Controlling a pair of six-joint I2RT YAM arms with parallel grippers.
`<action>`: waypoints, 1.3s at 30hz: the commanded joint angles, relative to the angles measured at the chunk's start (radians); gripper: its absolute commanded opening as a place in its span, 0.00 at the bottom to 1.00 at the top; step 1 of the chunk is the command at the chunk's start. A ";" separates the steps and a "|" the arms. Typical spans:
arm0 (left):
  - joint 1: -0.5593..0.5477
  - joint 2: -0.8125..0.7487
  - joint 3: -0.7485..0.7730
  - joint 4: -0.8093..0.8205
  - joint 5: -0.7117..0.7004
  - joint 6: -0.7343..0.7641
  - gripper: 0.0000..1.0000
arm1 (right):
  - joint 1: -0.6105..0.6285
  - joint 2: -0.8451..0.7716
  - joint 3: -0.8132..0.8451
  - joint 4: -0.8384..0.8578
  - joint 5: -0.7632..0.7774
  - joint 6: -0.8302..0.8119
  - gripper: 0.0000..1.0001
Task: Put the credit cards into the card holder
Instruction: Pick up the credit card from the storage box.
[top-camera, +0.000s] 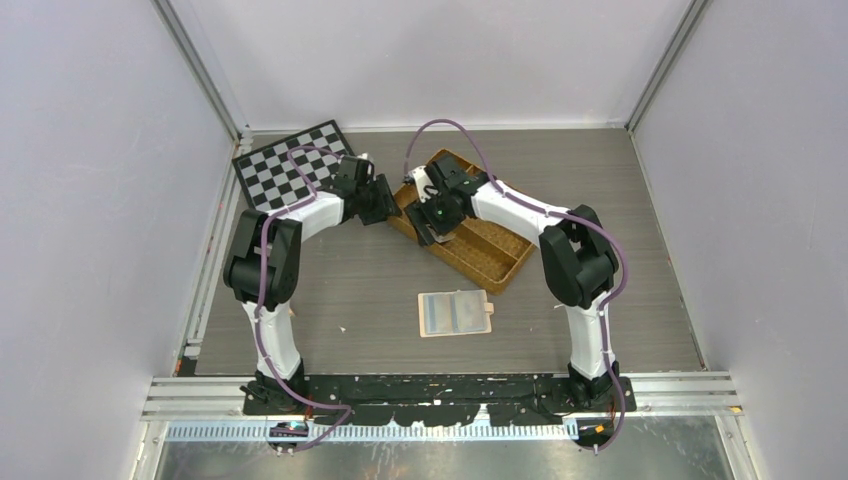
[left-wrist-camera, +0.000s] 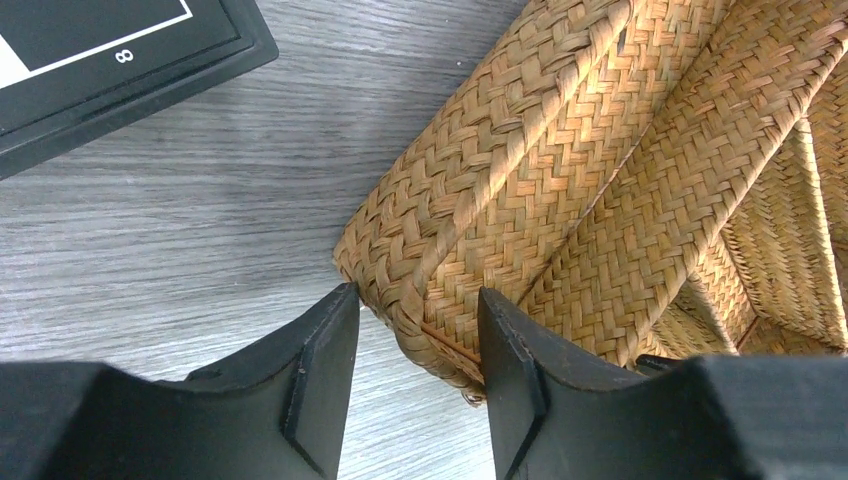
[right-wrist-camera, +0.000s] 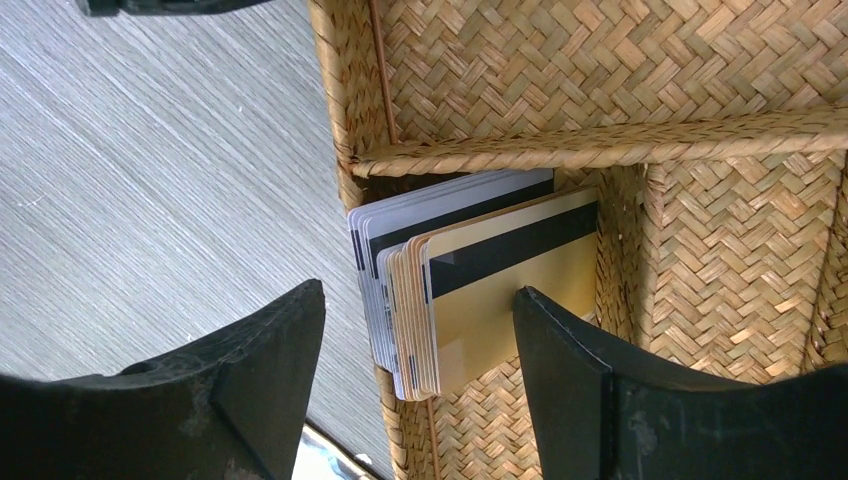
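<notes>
The credit cards (right-wrist-camera: 470, 280) stand on edge as a stack in a corner compartment of the wicker tray (right-wrist-camera: 560, 70): several white-grey and tan-gold cards with black stripes. My right gripper (right-wrist-camera: 418, 292) is open around them, with one finger outside the tray wall over the table and the other inside, by the gold card. My left gripper (left-wrist-camera: 417, 300) is open and straddles the tray's corner (left-wrist-camera: 420, 290); a strip of table shows beside one finger. The card holder (top-camera: 455, 313) lies open and flat on the table, nearer the arm bases. From above, both grippers (top-camera: 388, 208) (top-camera: 435, 222) meet at the tray's left end.
The wicker tray (top-camera: 490, 250) lies diagonally across the table's middle, divided into compartments. A black-and-white chessboard (top-camera: 290, 165) sits at the back left, and its dark edge (left-wrist-camera: 120, 90) is close to my left gripper. Walls enclose the table on three sides.
</notes>
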 joint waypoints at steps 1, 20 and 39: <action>0.004 -0.009 0.022 0.015 0.007 0.001 0.47 | 0.022 -0.025 0.040 -0.026 -0.039 -0.008 0.73; 0.003 -0.005 0.013 0.022 0.021 -0.004 0.45 | 0.023 -0.086 0.061 -0.039 -0.107 0.035 0.62; 0.004 -0.044 0.017 -0.005 0.012 0.026 0.47 | 0.025 -0.124 0.077 -0.048 -0.018 0.025 0.15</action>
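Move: Around the credit cards in the storage box's near-left compartment, the right hand's open fingers already straddle the stack; its middle is about 2 cm ahead, 1 cm right and 1 cm below. The box's middle is some 4 cm ahead and 7 cm right, and the card holder about 15 cm back and 4 cm right. From the left hand, whose fingers enclose the box's left corner, the cards lie roughly 9 cm right and 4 cm back. Working the top gold card loose, the right hand eases about 1 cm back and a little left with one fingertip on the card. It then rises, about 3 cm up in all, as its fingers close from roughly three-quarters open to under a quarter and pinch the card's edge. The left hand stays still, keeping its hold on the box's corner. ##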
